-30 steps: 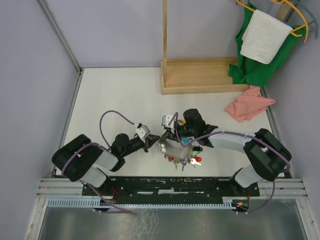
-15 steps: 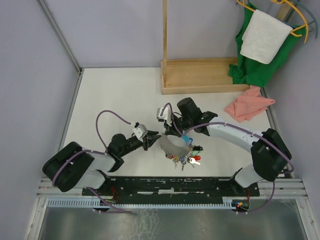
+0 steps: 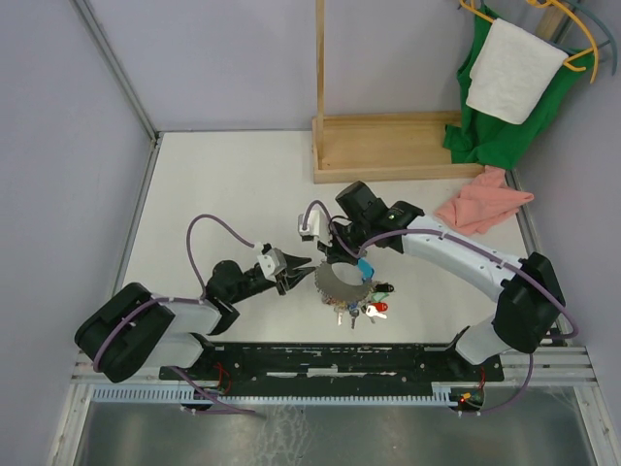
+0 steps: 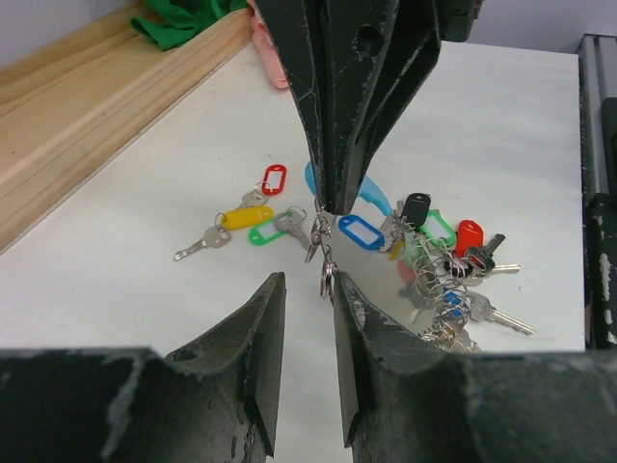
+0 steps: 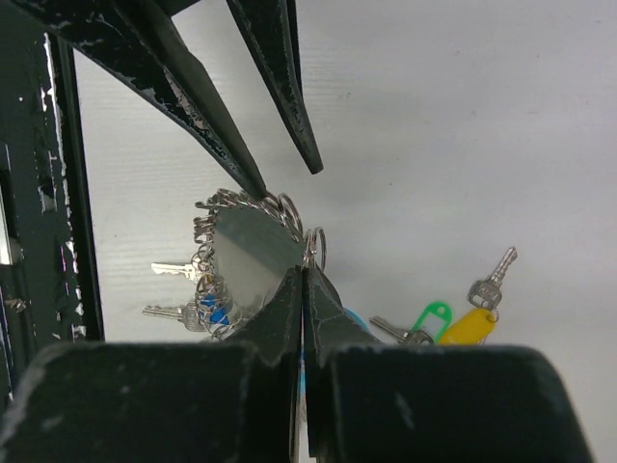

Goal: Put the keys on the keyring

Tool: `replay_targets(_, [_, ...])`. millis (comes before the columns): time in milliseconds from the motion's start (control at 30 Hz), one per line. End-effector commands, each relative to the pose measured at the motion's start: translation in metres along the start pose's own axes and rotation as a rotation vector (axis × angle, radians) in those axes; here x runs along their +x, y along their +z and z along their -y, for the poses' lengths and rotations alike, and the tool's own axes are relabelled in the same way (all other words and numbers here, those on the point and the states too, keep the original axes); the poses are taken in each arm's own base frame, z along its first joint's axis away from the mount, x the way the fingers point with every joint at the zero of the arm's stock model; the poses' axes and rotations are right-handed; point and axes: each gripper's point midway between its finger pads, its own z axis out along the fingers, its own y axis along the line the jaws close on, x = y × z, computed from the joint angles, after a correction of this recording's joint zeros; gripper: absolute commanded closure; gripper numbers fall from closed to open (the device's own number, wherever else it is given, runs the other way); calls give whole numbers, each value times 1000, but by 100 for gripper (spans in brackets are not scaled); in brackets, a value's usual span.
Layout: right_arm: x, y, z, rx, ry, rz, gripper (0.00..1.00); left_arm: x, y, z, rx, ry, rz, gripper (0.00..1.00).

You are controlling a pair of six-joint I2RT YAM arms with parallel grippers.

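The keyring (image 3: 335, 282) is held up above the white table, its grey metal part (image 5: 248, 258) strung with several small keys and coloured tags (image 3: 371, 311). My right gripper (image 5: 307, 271) is shut on its rim, with small split rings dangling under the fingertips (image 4: 326, 198) and the light-blue band (image 4: 378, 200) behind them. The left gripper (image 4: 307, 285) is open just short of those rings, gripping nothing. Loose keys lie flat beyond them: one with a yellow tag (image 4: 243, 219), one with a red tag (image 4: 275, 179) and one with a green tag (image 5: 431, 316).
A wooden frame (image 3: 388, 146) stands at the back of the table. A pink cloth (image 3: 480, 204) lies at the back right, with green and white cloths (image 3: 505, 87) hanging above it. A metal rail (image 3: 330, 364) runs along the near edge.
The left gripper has opened and risen a little. The right gripper has closed on the keyring and shifted it slightly away from the near edge.
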Motion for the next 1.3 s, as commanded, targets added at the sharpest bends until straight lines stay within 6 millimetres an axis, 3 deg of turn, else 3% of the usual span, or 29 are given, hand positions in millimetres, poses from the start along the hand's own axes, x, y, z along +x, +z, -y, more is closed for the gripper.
replay_targets(0, [-20, -13, -1, -8, -111, 24, 99, -27, 7, 8, 84, 127, 79, 66])
replay_targets(367, [-41, -29, -7, -19, -229, 93, 99, -49, 11, 11, 139, 206, 95, 68])
replay_targets(567, [-51, -39, -10, -16, -262, 132, 99, -47, 12, 8, 133, 215, 66, 68])
replay_targets(1267, [-68, -54, -22, -26, -354, 226, 99, -77, 7, 2, 95, 252, 90, 68])
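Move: The right hand already pinches the keyring's top loops; these lie about 3 cm right and 1 cm ahead of the left hand, whose half-open fingertips sit about 3 cm left and 1 cm back of the right hand. From the left hand, the hanging key bunch is some 9 cm back, 10 cm right and 11 cm down, the loose yellow-tagged key about 9 cm ahead and 12 cm right, and the loose red tag 9 cm ahead and 16 cm right, both 13 cm down. Upwards and a little back together: the right hand keeps its shut grip on the keyring's loops and raises them about 4.5 cm, drawing back 2 cm and turning some 15 degrees counter-clockwise. The left hand rises about 5 cm beside it, easing back slightly, tilting about 10 degrees, its half-open fingertips staying close around the loops without closing. ##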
